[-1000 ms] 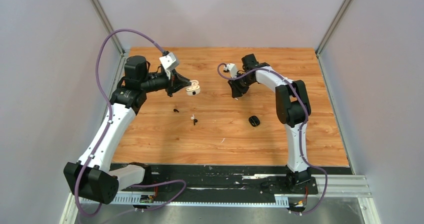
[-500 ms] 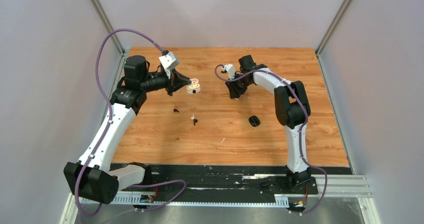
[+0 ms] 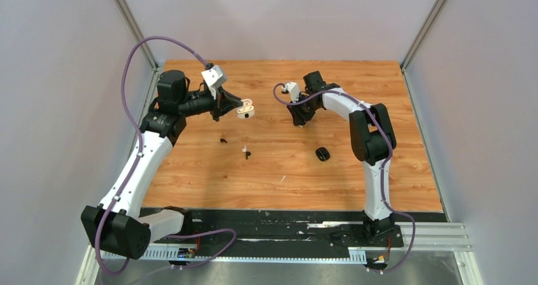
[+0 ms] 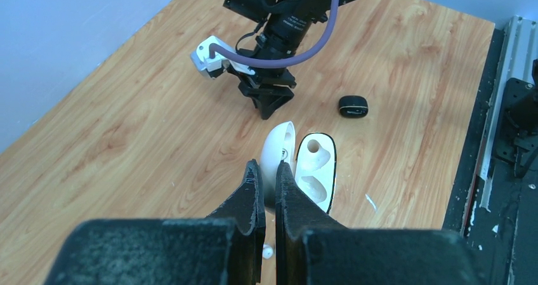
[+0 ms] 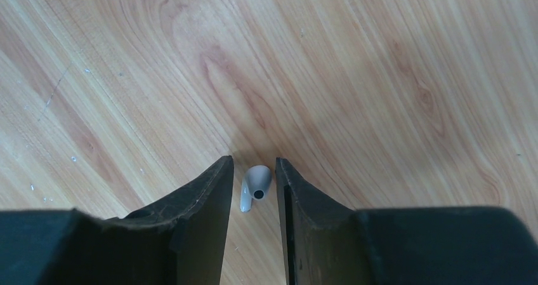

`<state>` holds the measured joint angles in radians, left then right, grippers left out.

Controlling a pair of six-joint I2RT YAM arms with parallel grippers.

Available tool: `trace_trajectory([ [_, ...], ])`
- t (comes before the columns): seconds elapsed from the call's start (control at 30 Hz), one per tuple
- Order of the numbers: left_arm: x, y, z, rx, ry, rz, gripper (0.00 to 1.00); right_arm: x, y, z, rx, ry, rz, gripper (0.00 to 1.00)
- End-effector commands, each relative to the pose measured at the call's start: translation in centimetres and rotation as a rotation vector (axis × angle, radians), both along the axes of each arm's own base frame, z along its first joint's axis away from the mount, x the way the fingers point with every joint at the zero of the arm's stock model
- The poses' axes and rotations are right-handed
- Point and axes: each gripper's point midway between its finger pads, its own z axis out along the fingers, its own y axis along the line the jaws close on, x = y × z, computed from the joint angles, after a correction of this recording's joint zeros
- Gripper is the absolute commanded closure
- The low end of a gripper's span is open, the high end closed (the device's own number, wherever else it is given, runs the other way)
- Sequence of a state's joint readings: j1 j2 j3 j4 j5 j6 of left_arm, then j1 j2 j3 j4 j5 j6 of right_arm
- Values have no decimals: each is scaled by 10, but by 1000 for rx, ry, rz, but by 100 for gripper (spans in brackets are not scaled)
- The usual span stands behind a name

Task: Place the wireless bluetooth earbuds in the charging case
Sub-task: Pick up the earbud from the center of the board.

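My left gripper [image 3: 237,109] [image 4: 267,172] is shut on the lid side of a white charging case [image 3: 245,112] [image 4: 316,168]. It holds the case open above the table, with both moulded sockets showing. My right gripper [image 3: 298,121] [image 5: 254,164] points down at the table and is open. A white earbud [image 5: 255,185] lies on the wood between its fingers, with a small gap on each side. On the table between the arms lie a black earbud [image 3: 223,140] and a white and black pair of earbuds [image 3: 245,151].
A shut black case [image 3: 322,153] [image 4: 353,106] lies on the wooden table [image 3: 380,171], in front of the right arm. Grey walls stand on the left, right and far sides. A black strip with metal rails runs along the near edge [image 3: 285,225].
The right gripper's jaws have spread a little apart around the white earbud, and that wrist has shifted slightly left. The left gripper with the case has barely moved.
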<state>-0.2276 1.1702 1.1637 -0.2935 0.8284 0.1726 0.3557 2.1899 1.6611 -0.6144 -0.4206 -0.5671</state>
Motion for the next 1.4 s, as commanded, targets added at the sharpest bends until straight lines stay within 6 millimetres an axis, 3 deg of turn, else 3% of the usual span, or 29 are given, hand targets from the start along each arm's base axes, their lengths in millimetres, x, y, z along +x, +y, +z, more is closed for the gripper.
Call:
trace_trajectory([
  [0.0, 3, -2, 5, -23, -20, -3, 100, -3, -13, 4, -32, -5, -32, 66],
  [0.27, 4, -2, 4, -23, -17, -1, 100, -3, -16, 1, -42, -3, -37, 70],
  [0.5, 8, -1, -2, -20, -6, 13, 100, -6, -15, 0, -39, 4, -39, 89],
  [0.6, 12, 0, -4, -22, 0, 34, 100, 0, -17, 8, -46, -26, -60, 95],
  [0.67, 17, 1, -6, -21, 4, 56, 100, 7, -18, 25, -41, -61, -91, 100],
  [0.8, 28, 5, -11, -15, 8, 105, 100, 17, -14, 89, 38, -150, -167, 100],
  [0.9, 38, 6, -12, -8, -6, 145, 100, 18, -7, 162, 166, -224, -267, 100],
  [1.03, 44, -2, -6, -2, -67, 159, 100, 11, 2, 275, 402, -342, -374, 100],
  [1.13, 49, -8, 1, -8, -105, 178, 100, 3, 7, 343, 592, -399, -455, 100],
  [1.27, 57, -16, 18, -49, -177, 227, 100, -20, 26, 403, 773, -477, -424, 100],
  [1.37, 60, -23, 36, -81, -252, 261, 100, -30, 43, 423, 813, -535, -427, 100],
])
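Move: The white earbud lies on the board right between the right hand's open fingertips, about 1 cm below its hand point. The black case is roughly 12 cm nearer the base and 8 cm to this hand's right; a loose white earbud lies some 20 cm to its left and 10 cm back. For the left hand, which already holds the open white case in the air, the earbud to be picked is about 13 cm ahead, 20 cm right and 30 cm below. The right hand stays low, easing about 1 cm to its right while its fingers close and pinch the white earbud, then lifts it fast and almost straight up by some 39 cm, the wrist swinging the fingers up by around 50 degrees from steeply down to nearly level, pointing forward and left. Meanwhile the left hand keeps its pinch on the white case and, mostly late in the right hand's move, carries it about 5 cm forward, dipping and then rising again, with a slight counter-clockwise turn. ##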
